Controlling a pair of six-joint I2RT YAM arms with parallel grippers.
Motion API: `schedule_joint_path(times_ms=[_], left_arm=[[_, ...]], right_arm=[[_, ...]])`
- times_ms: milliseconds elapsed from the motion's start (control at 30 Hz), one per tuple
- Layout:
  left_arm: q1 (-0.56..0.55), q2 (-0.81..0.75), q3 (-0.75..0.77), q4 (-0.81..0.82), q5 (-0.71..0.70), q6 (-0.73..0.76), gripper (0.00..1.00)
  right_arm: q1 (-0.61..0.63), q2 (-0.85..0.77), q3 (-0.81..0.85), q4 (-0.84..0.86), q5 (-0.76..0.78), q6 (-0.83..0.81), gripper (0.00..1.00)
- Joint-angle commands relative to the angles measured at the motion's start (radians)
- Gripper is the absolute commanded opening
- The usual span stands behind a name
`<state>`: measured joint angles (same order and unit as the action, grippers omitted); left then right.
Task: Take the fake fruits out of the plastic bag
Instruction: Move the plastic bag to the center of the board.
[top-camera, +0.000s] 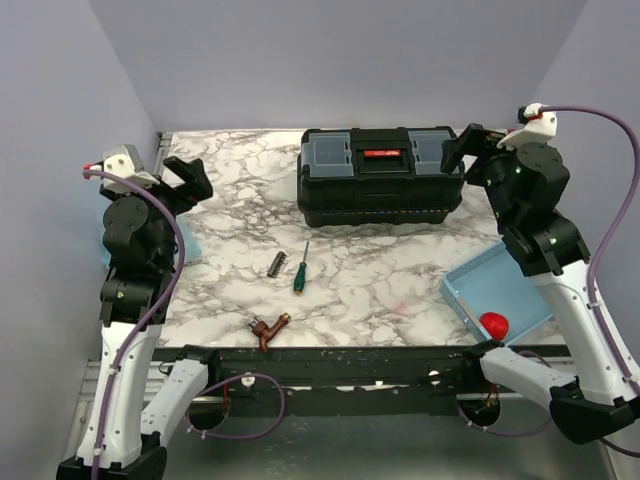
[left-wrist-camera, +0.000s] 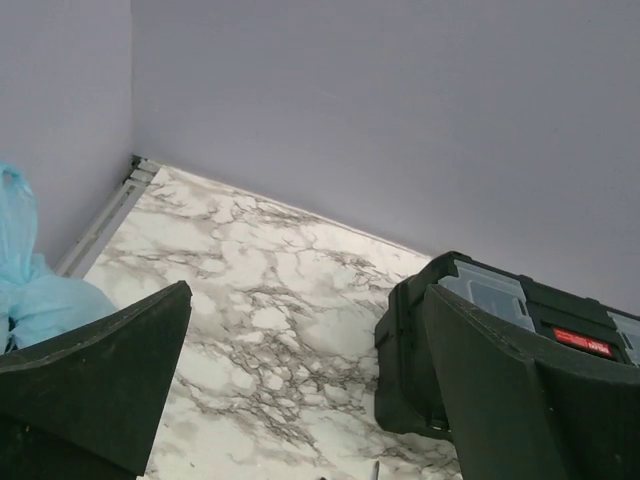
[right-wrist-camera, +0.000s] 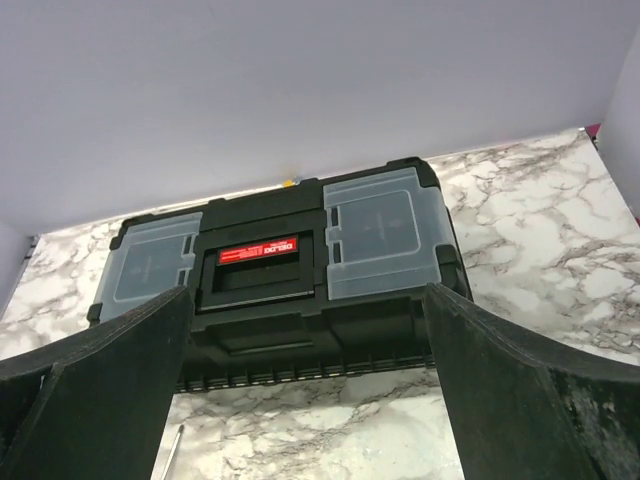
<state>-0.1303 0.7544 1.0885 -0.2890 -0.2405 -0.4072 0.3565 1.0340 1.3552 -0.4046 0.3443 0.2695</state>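
Observation:
The light-blue plastic bag (top-camera: 191, 246) lies at the table's left edge, mostly hidden behind my left arm. In the left wrist view only a crinkly blue part of it (left-wrist-camera: 28, 292) shows at the left edge. No grapes, yellow fruit or dark fruit show in any view. My left gripper (top-camera: 186, 176) is raised above the bag's far side, open and empty; the left wrist view (left-wrist-camera: 310, 400) shows bare marble between its jaws. My right gripper (top-camera: 462, 148) hovers open and empty at the toolbox's right end, with nothing between its jaws in the right wrist view (right-wrist-camera: 305, 400).
A black toolbox (top-camera: 380, 176) stands at the back centre, also in both wrist views (left-wrist-camera: 470, 330) (right-wrist-camera: 280, 270). A rigid blue basket tray (top-camera: 478, 283) at the right front holds a glossy red fruit (top-camera: 493, 324). A green screwdriver (top-camera: 300, 268), a spring (top-camera: 276, 262) and a brown fitting (top-camera: 270, 328) lie mid-table.

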Motion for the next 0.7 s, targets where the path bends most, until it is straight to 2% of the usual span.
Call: schedule_joint_path(times_ms=[0, 100, 233, 333, 467, 600, 667], left_arm=[[0.01, 0.105, 0.081, -0.157, -0.175, 0.024, 0.99], [0.01, 0.22, 0.137, -0.242, -0.32, 0.003, 0.99], [0.025, 0.365, 0.23, -0.363, -0.461, -0.105, 0.99], [0.074, 0.433, 0.276, -0.416, -0.45, -0.15, 0.99], [0.121, 0.452, 0.219, -0.325, -0.473, -0.155, 0.99], [0.167, 0.538, 0.275, -0.44, -0.509, -0.248, 0.99], [0.167, 0.557, 0.252, -0.409, -0.512, -0.227, 0.99]], right_arm=[[-0.006, 0.021, 0.022, -0.041, 0.004, 0.035, 1.0], [-0.007, 0.049, 0.055, -0.092, 0.001, 0.049, 1.0], [-0.007, 0.042, 0.049, -0.098, -0.025, 0.054, 1.0], [-0.007, 0.061, 0.067, -0.134, -0.044, 0.06, 1.0], [-0.007, 0.057, 0.067, -0.154, -0.071, 0.071, 1.0], [-0.007, 0.03, 0.021, -0.113, -0.176, 0.076, 1.0], [-0.007, 0.034, 0.016, -0.103, -0.211, 0.081, 1.0]])
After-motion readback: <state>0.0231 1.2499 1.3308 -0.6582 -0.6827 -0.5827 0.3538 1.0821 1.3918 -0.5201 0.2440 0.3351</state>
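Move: The left hand hovers empty and open; the plastic bag lies about 20 cm to its left, roughly 8 cm ahead and some 30 cm below. The screwdriver is on the board about 17 cm to this hand's right and 4 cm back, some 36 cm down, and the toolbox's middle about 37 cm right and 25 cm ahead, 28 cm down. From the right hand, the bag is about 65 cm left, 4 cm ahead and 31 cm below. Heading for the plastic bag and touching nothing yet, the left hand swings left and sinks, each by about 11 cm, first going forward some 6 cm; the descent levels off late while the leftward swing continues. The wrist tips down and turns counter-clockwise towards the bag, fingers staying wide open. The right hand, also open, eases down about 2.5 cm and drifts slightly left. ##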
